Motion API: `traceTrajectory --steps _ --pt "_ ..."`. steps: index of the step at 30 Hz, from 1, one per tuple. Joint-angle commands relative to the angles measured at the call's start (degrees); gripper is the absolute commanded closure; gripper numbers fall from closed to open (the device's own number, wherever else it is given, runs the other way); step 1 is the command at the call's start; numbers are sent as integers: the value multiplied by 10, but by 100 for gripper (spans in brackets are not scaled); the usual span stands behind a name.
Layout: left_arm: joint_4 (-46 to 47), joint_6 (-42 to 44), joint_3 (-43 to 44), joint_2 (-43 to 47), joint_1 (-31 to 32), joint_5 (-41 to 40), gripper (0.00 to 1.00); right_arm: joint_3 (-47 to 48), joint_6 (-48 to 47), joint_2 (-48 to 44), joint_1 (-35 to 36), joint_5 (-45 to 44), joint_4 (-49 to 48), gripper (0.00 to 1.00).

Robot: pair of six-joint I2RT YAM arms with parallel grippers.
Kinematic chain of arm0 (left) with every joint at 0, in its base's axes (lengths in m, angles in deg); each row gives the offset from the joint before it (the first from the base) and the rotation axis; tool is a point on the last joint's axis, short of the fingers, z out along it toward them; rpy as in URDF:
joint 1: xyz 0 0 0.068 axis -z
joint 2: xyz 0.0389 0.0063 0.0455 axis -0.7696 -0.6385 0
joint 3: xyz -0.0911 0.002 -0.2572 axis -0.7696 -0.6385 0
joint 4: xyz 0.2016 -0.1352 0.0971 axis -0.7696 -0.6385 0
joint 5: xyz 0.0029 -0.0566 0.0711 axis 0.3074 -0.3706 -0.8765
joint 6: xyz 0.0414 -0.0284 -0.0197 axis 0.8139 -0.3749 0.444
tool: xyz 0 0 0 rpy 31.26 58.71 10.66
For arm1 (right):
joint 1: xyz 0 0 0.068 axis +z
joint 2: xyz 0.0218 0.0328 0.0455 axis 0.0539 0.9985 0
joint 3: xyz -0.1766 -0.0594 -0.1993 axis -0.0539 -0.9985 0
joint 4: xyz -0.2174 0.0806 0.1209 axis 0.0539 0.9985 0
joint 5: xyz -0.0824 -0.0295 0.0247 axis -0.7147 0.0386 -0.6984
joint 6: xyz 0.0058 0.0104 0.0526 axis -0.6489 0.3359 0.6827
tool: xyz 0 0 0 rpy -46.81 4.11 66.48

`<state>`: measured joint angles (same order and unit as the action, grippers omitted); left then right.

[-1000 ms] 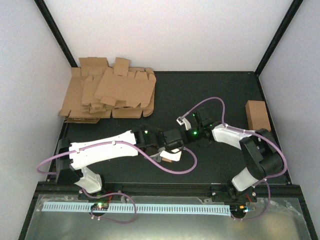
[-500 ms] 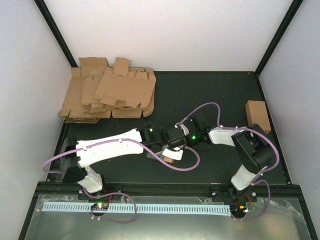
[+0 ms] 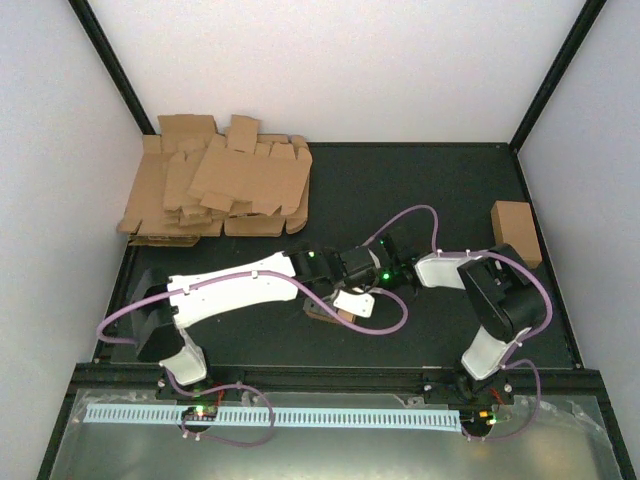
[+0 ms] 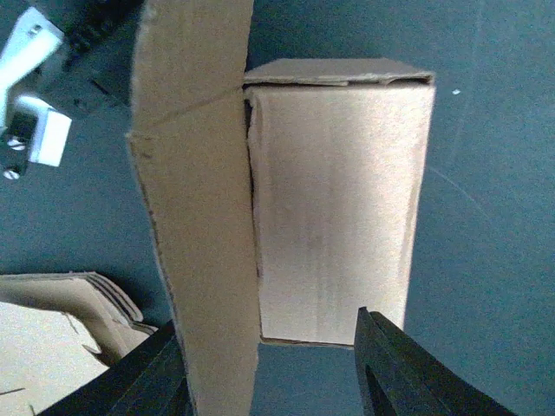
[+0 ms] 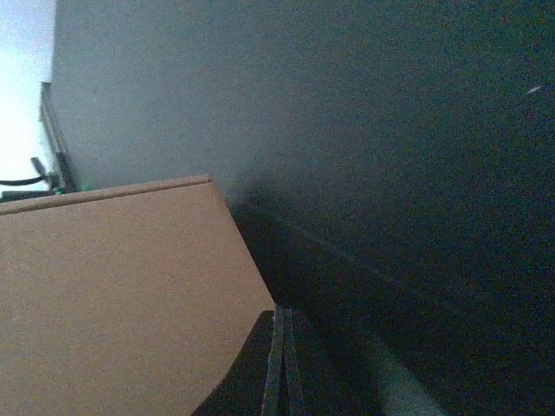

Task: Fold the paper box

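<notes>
The paper box (image 4: pixel 338 199) lies on the dark table as a squared-up brown carton. One long flap (image 4: pixel 195 217) stands up along its left side. My left gripper (image 4: pixel 273 373) is open at the box's near end; the flap rests against the inside of the left finger (image 4: pixel 147 377), and the right finger (image 4: pixel 399 373) stands apart from the box. From above, only a sliver of the box (image 3: pixel 322 313) shows under the left gripper (image 3: pixel 338 303). My right gripper (image 5: pixel 282 368) is shut, its tips beside a brown cardboard panel (image 5: pixel 113 295).
A thick heap of flat brown blanks (image 3: pixel 215 190) fills the table's far left corner and also shows low in the left wrist view (image 4: pixel 52 321). A second closed brown box (image 3: pixel 515 232) stands by the right wall. Both arms meet mid-table, their purple cables looping nearby.
The left arm has reached further right over the box and its jaws have opened. The right arm has come down a little, still close to the left gripper.
</notes>
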<state>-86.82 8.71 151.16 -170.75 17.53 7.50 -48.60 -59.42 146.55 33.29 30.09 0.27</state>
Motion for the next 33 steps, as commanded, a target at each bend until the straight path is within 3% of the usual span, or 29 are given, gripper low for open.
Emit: traceTrajectory --steps 1,7,12,17,19,26,30,33 --pt "36 12 10 10 -12 12 49 26 -12 -5 2 -74 18 98" --pt "72 -6 7 37 -31 15 42 45 -10 -47 0 -160 47 97" --pt "119 -51 -10 104 -71 94 34 54 -18 -98 -4 -298 93 90" --pt "248 -112 -119 242 -118 120 9 34 -15 -200 -7 -384 122 75" --pt "284 -163 -154 282 -155 134 5 34 -12 -245 -6 -398 148 67" --pt "351 -285 -238 329 -253 207 1 48 -12 -352 -6 -387 244 48" --pt "372 -369 -249 312 -311 256 1 72 -21 -362 -6 -310 284 32" --pt "361 -381 -240 290 -351 353 1 99 -25 -348 -6 -243 315 30"
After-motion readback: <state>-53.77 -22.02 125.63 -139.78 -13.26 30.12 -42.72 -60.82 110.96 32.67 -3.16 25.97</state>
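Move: The lid panel, standing up from the far side of the paper box, already passes between the left hand's half-open fingers, its middle about 1 cm ahead and 4 cm below; the box's body lies some 1 cm back and 12 cm below. The flat cardboard stack is roughly 24 cm ahead, 23 cm left and 15 cm below. From the right hand, low beyond the box, the panel is about 4 cm back, 2 cm left and 7 cm above, the body 5 cm back and 4 cm left, level in height. Open the left gripper from half to full and draw it clear of the lid panel: forward first, then up and left, sinking a little last, about 9 cm forward in all, while its fingers swing from straight down to slant ahead and right. Take the closed right gripper forward off the box's far side, then up some 13 cm and to the right, easing back towards the base at the end, opening it and swinging its fingers round to slant forward-left. ##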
